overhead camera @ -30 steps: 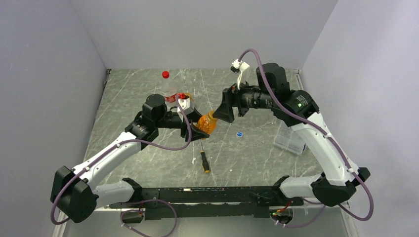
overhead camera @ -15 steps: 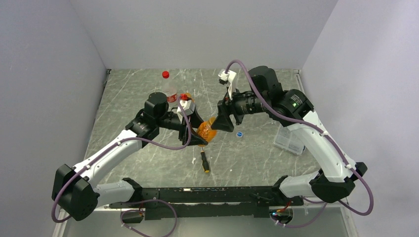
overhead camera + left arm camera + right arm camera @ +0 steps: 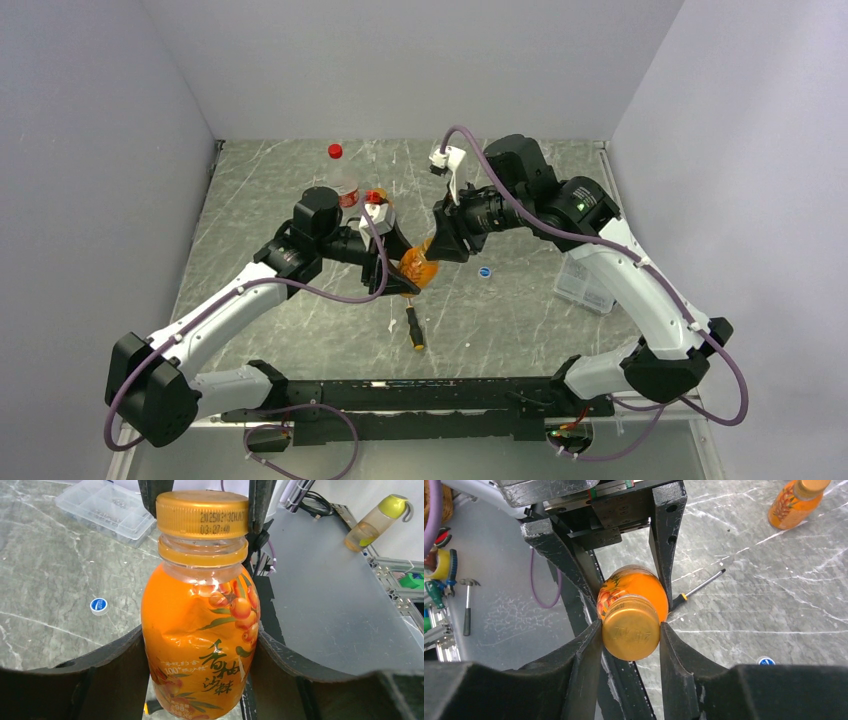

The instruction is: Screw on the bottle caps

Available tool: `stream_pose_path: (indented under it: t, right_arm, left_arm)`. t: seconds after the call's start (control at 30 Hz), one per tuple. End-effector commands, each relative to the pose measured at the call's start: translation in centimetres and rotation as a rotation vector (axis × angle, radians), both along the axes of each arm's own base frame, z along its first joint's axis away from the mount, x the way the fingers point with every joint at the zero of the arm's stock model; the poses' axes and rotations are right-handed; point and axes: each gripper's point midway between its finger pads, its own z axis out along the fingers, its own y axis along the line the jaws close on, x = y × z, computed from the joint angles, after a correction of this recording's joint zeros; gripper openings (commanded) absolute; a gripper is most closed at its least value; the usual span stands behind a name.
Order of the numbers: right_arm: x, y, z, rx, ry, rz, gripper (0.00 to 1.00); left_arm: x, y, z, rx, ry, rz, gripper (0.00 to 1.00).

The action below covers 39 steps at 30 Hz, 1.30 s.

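A squat orange bottle [image 3: 200,630] is held off the table, tilted, with my left gripper [image 3: 200,652] shut on its body. The same bottle [image 3: 420,268] shows at mid-table in the top view, between the left gripper [image 3: 397,272] and the right gripper [image 3: 436,247]. An orange cap [image 3: 631,627] sits on its neck, and my right gripper [image 3: 631,630] is shut on it, a finger pressed against each side. A loose white cap [image 3: 484,271] with a blue centre lies on the table to the right. A second orange bottle [image 3: 795,502] stands farther off.
A black-and-orange screwdriver [image 3: 413,328] lies under and in front of the held bottle. A taller clear bottle [image 3: 344,183] with a red cap stands behind the left wrist. A clear plastic box [image 3: 585,285] sits at the right.
My right gripper moved left and down onto the bottle's neck and closed on the orange cap. The left gripper shifted the bottle slightly toward the front.
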Motion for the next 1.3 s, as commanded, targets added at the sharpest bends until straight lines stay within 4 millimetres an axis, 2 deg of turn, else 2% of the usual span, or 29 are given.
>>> stream_pose_path:
  t: [0.0,0.13,0.27,0.43,0.57,0.67,0.83,0.9,0.97,1.17,1.27]
  right_arm:
    - [0.3,0.4,0.9,0.022,0.001,-0.027,0.27]
    - [1.3,0.7,-0.5,-0.006,0.096,-0.139,0.21]
    - [2.9,1.3,-2.5,-0.051,0.219,-0.289,0.2]
    - [4.8,2.9,-4.3,-0.039,0.364,-0.441,0.19]
    - [6.2,4.3,-6.3,-0.025,0.471,-0.557,0.16]
    - [7.5,4.5,-7.4,-0.034,0.482,-0.633,0.16]
    - [8.6,5.0,-6.7,-0.01,0.461,-0.66,0.19]
    - [8.9,4.6,-5.8,0.005,0.429,-0.668,0.24]
    - [9.1,4.0,-4.5,0.027,0.387,-0.679,0.33]
    - [9.7,0.9,1.0,0.14,0.238,-0.715,0.84]
    - [9.3,-0.3,2.8,0.162,0.163,-0.698,0.97]
  left_arm:
    - [1.6,0.0,2.7,-0.041,-0.123,0.077,0.0]
    - [4.9,0.3,3.7,-0.033,-0.212,0.265,0.0]
    - [8.2,1.0,5.7,-0.046,-0.326,0.434,0.0]
    - [11.3,1.8,8.5,-0.105,-0.443,0.606,0.0]
    - [13.0,2.0,9.9,-0.119,-0.532,0.699,0.0]
    - [13.8,1.8,10.2,-0.111,-0.566,0.735,0.0]
    - [13.7,1.8,9.2,-0.087,-0.546,0.739,0.0]
    - [13.4,1.8,8.3,-0.06,-0.522,0.726,0.0]
    - [13.0,2.0,6.8,-0.02,-0.472,0.719,0.0]
    - [11.1,2.4,2.4,0.055,-0.292,0.628,0.0]
    - [9.4,2.3,1.4,0.058,-0.243,0.537,0.0]
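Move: Both hands meet at the held orange bottle: its cap sits right between the right fingertips, and lies about 7 cm above the left hand point, some 3 cm to the right and 1 cm ahead. On the table, roughly 33 cm below the right hand, the blue cap lies about 14 cm ahead and 13 cm right. The screwdriver lies 5 cm ahead and 5 cm left of the right hand; the capped orange bottle stands some 28 cm ahead and 12 cm left. Swinging forward together about 12 cm and sinking 4–5 cm, the two hands twist against each other: the left, keeping its grip on the bottle body, turns some 40 degrees counter-clockwise, while the right, still pinching the cap, turns about as far clockwise. The right fingers then open wide and let go of the cap, and that hand starts back and up; the left rises again a little. ##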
